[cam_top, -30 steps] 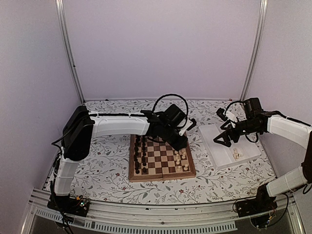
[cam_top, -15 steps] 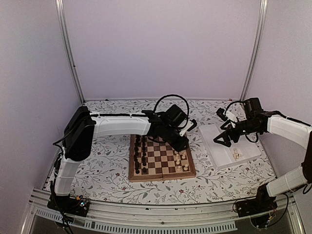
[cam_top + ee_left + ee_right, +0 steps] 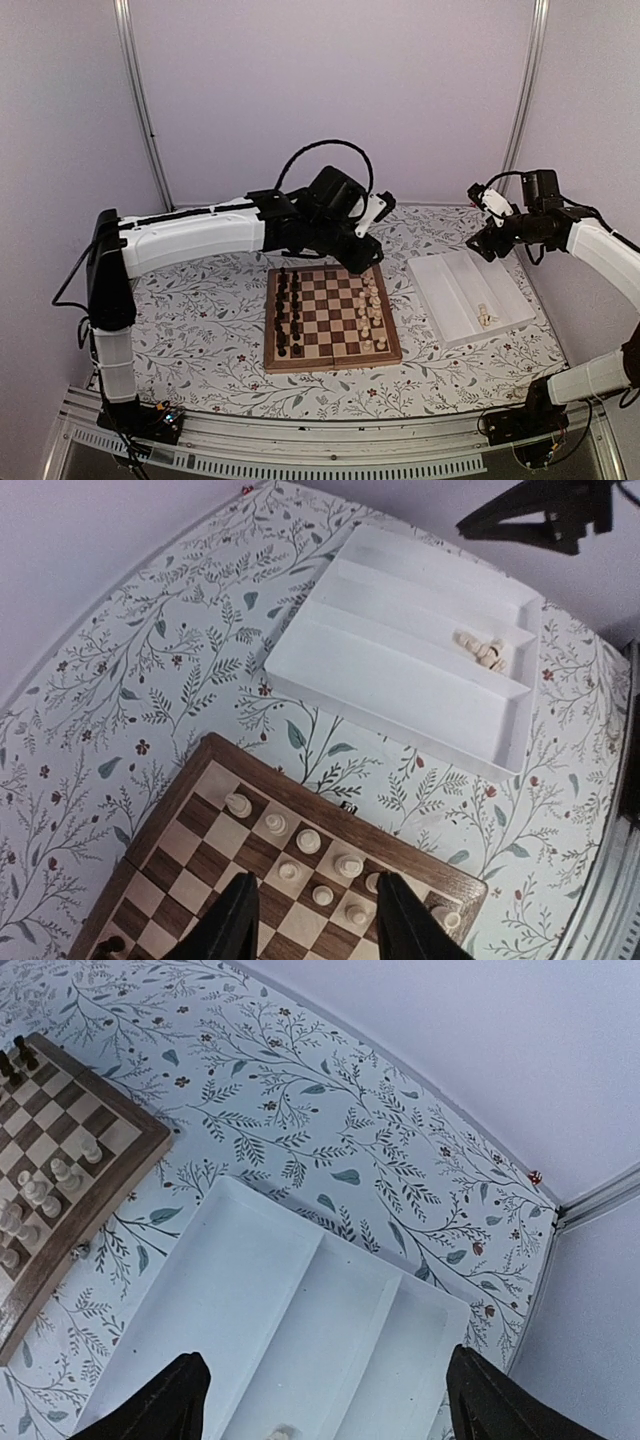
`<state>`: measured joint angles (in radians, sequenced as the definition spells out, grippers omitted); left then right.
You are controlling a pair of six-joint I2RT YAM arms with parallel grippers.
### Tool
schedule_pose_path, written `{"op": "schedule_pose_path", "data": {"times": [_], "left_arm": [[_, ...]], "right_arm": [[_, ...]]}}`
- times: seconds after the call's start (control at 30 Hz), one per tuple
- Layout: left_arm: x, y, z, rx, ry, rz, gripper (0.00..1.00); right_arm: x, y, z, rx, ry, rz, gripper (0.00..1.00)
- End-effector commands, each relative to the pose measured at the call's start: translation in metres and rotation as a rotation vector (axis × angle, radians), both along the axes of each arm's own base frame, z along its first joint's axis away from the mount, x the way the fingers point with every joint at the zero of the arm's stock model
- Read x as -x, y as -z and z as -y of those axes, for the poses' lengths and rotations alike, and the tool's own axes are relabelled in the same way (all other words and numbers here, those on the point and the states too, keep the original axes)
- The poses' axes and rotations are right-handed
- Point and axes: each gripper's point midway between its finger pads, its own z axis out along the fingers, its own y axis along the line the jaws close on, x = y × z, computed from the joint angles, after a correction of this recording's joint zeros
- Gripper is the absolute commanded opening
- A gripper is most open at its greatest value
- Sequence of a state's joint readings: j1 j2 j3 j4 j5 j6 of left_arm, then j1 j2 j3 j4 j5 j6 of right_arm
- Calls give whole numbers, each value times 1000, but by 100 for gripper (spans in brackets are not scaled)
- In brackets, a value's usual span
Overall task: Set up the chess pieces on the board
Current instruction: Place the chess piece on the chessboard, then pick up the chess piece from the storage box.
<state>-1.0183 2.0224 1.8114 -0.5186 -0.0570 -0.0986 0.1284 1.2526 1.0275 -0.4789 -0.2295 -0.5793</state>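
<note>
The board (image 3: 330,365) lies mid-table, and cream chess pieces (image 3: 372,310) stand in two columns along its right side. My left gripper (image 3: 365,258) hovers above the board's far right corner. In the left wrist view this gripper (image 3: 315,930) is open and holds nothing, with the cream pieces (image 3: 310,842) and the board rim (image 3: 330,800) below it. A few more cream pieces (image 3: 485,317) lie in the white tray (image 3: 450,290). My right gripper (image 3: 482,245) hangs high over the tray's far end. Seen from the right wrist, it (image 3: 330,1410) is open and empty above the tray (image 3: 300,1310).
Dark pieces (image 3: 288,310) fill the board's left columns. The tray sits right of the board on the floral cloth (image 3: 210,340). The left arm's white link (image 3: 190,235) stretches across the table's back left. Cage walls and posts (image 3: 140,110) enclose the table.
My left gripper opened, then lifted and drew back from the board's right columns. My right gripper rose and moved back and right, away from the tray, its jaws narrowing slightly.
</note>
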Motion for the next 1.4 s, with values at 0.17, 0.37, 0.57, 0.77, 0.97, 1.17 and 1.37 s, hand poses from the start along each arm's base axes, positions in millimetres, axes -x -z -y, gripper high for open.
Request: {"op": "schedule_pose_path", "data": {"times": [0.17, 0.37, 0.57, 0.77, 0.97, 1.17, 1.37], "left_arm": [[1, -36, -10, 124, 3, 92, 44], [-1, -18, -6, 117, 17, 57, 44], [-4, -12, -6, 117, 17, 45, 44], [-5, -11, -7, 123, 9, 40, 44], [-2, -11, -2, 138, 29, 21, 44], [-4, -11, 4, 154, 39, 14, 44], [-3, -18, 21, 238, 73, -22, 45]], "right_arm": [[46, 112, 40, 101, 121, -438, 41], [74, 164, 53, 153, 181, -608, 33], [76, 182, 60, 186, 212, -666, 27], [81, 195, 62, 208, 215, -713, 25], [92, 213, 59, 199, 198, -776, 26], [82, 206, 53, 167, 182, -748, 10], [56, 140, 41, 110, 99, -509, 0]]}}
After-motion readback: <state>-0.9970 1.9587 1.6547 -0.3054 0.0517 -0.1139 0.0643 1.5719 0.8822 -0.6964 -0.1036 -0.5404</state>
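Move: The white chess piece to be taken lies in the tray's middle compartment, some 8 cm back from the right hand, about 6 cm to its right and roughly 20 cm below. A second white piece lies beside it, about 2 cm nearer the base and 1 cm to its left. The tray's middle is about 2 cm back, 3 cm right and 21 cm below the right hand. From the empty left hand, the target lies roughly 27 cm right, 6 cm back and 18 cm down. The right fingertips pinch the white chess piece in the tray after the hand drops about 20 cm, drawing back and somewhat right while tipping some 40 degrees down. Its fingers narrow on the way, shut further at the bottom, then the hand starts up 1.5 cm with the piece. The empty left hand rises about 5 cm over the board, then sinks back. ##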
